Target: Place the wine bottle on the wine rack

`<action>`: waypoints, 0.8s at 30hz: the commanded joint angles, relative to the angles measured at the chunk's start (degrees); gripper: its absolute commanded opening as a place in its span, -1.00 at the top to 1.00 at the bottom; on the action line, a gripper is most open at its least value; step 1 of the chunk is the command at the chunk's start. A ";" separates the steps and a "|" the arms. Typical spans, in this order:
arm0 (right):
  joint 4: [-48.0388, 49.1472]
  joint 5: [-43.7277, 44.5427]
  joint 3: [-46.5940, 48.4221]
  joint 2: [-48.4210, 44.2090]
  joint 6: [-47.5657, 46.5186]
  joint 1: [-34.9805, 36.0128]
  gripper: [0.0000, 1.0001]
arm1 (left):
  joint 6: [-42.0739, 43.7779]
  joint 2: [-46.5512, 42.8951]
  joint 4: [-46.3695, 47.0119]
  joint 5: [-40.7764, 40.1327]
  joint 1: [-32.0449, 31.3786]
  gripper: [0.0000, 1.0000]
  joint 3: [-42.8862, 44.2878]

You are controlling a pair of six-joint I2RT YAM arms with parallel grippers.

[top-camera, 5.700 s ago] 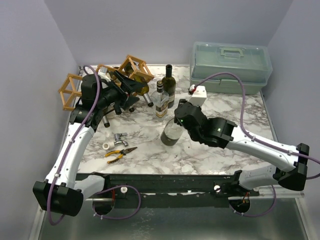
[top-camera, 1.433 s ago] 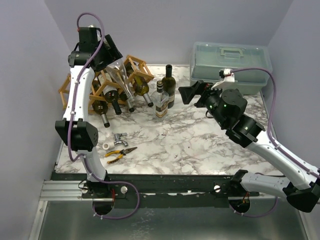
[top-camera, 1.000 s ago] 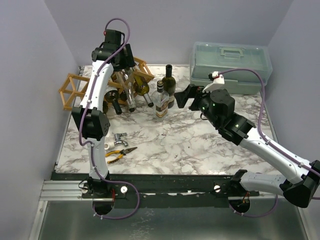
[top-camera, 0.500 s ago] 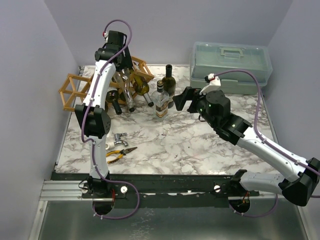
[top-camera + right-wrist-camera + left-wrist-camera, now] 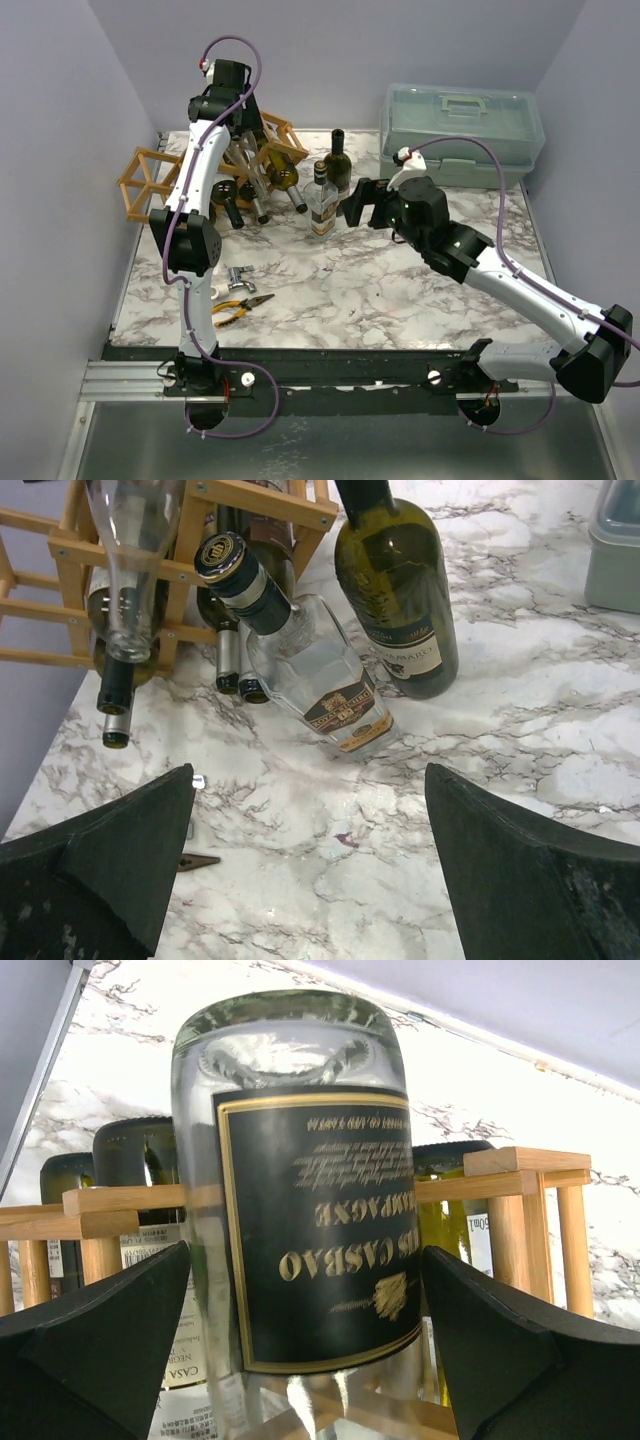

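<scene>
The wine rack [image 5: 140, 180] is a light wooden lattice at the table's back left. A clear wine bottle [image 5: 300, 1210] with a black and gold label lies on top of its sticks [image 5: 520, 1160], neck slanting down toward the table [image 5: 125, 540]. My left gripper [image 5: 243, 125] hangs over the rack, open, its fingers [image 5: 110, 1340] straddling the bottle's body with slim gaps on both sides. My right gripper [image 5: 309, 770] is open and empty above the marble, just right of the standing bottles [image 5: 352, 205].
Other bottles lie in the rack's cells [image 5: 285, 180]. A dark green wine bottle [image 5: 338, 165] and a square clear liquor bottle [image 5: 321, 205] stand mid-table. A translucent toolbox [image 5: 460, 130] sits back right. Pliers [image 5: 240, 305] and a metal fitting [image 5: 238, 275] lie front left.
The left jaws have spread off the clear bottle, which stays lying on the rack. The right arm has swung left toward the standing bottles.
</scene>
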 commanded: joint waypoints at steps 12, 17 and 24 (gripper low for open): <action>-6.32 -6.66 14.05 12.08 -10.98 0.34 -1.00 | 0.09 -7.77 1.35 8.26 -0.15 -0.97 1.74; -6.14 -6.53 19.34 17.37 -15.04 0.38 -1.00 | -0.32 -13.93 1.17 15.21 -0.15 -0.97 -2.20; 0.78 -6.37 20.63 22.34 -19.17 0.38 -1.00 | -0.67 -25.22 1.88 26.30 -0.15 -0.97 -13.51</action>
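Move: My open left fingers already straddle the base end of the racked clear bottle; its middle is about 8 cm back, 2 cm right and 7 cm below. From that hand, the white-label bottle lies 10 cm back, 5 cm left; the foil-necked bottle 8 cm back, 10 cm right. From my right hand, the square bottle stands about 9 cm ahead, 6 cm left, 17 cm below, and the tall green bottle 15 cm ahead, 3 cm left. I bring my open right hand left and forward, about 8 cm in all at nearly the same height, rolling its left side down some 15 degrees as it closes in on the square bottle. My left hand, after barely moving, backs off the clear bottle with its fingers still wide, rising about 12 cm while drawing back 7 cm and slightly right, its tips lifting and swinging clockwise. ##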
